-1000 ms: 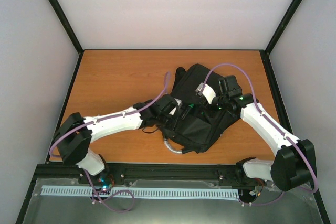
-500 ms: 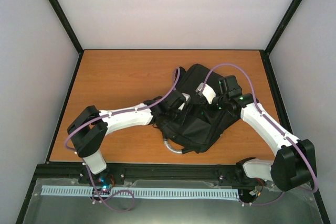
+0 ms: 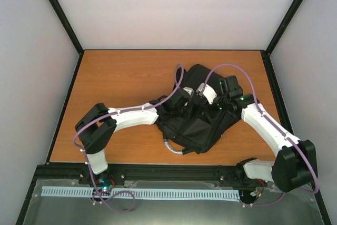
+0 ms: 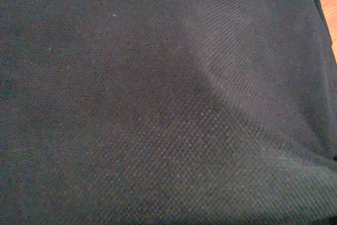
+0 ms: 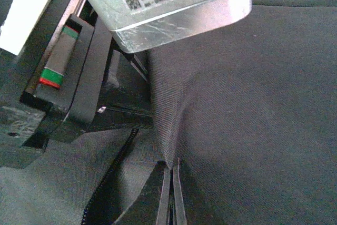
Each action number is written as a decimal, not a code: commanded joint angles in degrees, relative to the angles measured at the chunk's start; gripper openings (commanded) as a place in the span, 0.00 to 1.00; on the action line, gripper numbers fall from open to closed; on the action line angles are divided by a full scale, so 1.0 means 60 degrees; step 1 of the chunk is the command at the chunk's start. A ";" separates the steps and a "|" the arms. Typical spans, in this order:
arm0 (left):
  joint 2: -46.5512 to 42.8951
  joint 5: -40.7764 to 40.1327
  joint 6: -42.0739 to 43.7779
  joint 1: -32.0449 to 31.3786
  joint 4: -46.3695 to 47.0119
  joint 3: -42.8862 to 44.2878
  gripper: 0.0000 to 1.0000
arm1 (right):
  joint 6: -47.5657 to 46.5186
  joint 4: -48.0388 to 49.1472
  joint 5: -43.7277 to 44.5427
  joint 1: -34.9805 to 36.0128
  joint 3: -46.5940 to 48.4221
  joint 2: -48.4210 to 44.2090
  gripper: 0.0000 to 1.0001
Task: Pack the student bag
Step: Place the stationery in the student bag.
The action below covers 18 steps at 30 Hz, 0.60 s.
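Note:
The student bag (image 3: 202, 125), a black fabric backpack, lies at the centre right of the table. My right gripper (image 5: 170, 188) is shut on a raised fold of its fabric beside an open zip (image 5: 105, 183). The left arm's wrist (image 3: 178, 98) reaches over the bag's left side, and its silver housing (image 5: 163, 3) shows close above the pinched fold. In the left wrist view almost only the bag's black weave (image 4: 158, 104) shows. The left fingertips are hidden in every view.
The bag's grey loop handle (image 3: 174, 148) sticks out toward the near edge. Bare orange tabletop (image 3: 116, 77) lies left of and behind the bag. White walls with black corner posts (image 3: 58, 14) enclose the table on three sides.
The left arm has stretched further right, moving its wrist further over the bag's left side. The right arm and its hold on the fabric have not moved.

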 commanded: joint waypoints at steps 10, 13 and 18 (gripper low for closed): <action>-0.1301 0.0856 -0.0329 -0.0024 -0.0815 -0.0791 0.19 | -0.0040 0.0144 -0.0345 0.0088 0.0099 -0.0133 0.03; -0.1947 0.0922 -0.0523 -0.0032 -0.1208 -0.1576 0.24 | -0.0042 0.0147 -0.0357 0.0087 0.0113 -0.0145 0.03; -0.3446 -0.0022 -0.1058 -0.0031 -0.2106 -0.2750 0.35 | -0.0037 0.0147 -0.0368 0.0089 0.0114 -0.0156 0.03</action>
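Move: The bag's near-left edge lies about 8 cm back and 9 cm to the left of the left hand, some 6 cm below it. The flap edge pinched by the right hand is roughly 8 cm to the left hand's right, 1 cm ahead and a little above; the bag's handle is some 20 cm back, 7 cm left. From the right hand, the near-left edge is about 8 cm back and 17 cm left, well below. Left hand draws some 8 cm left and back towards the bag's near-left edge, opening; right keeps its pinch. ##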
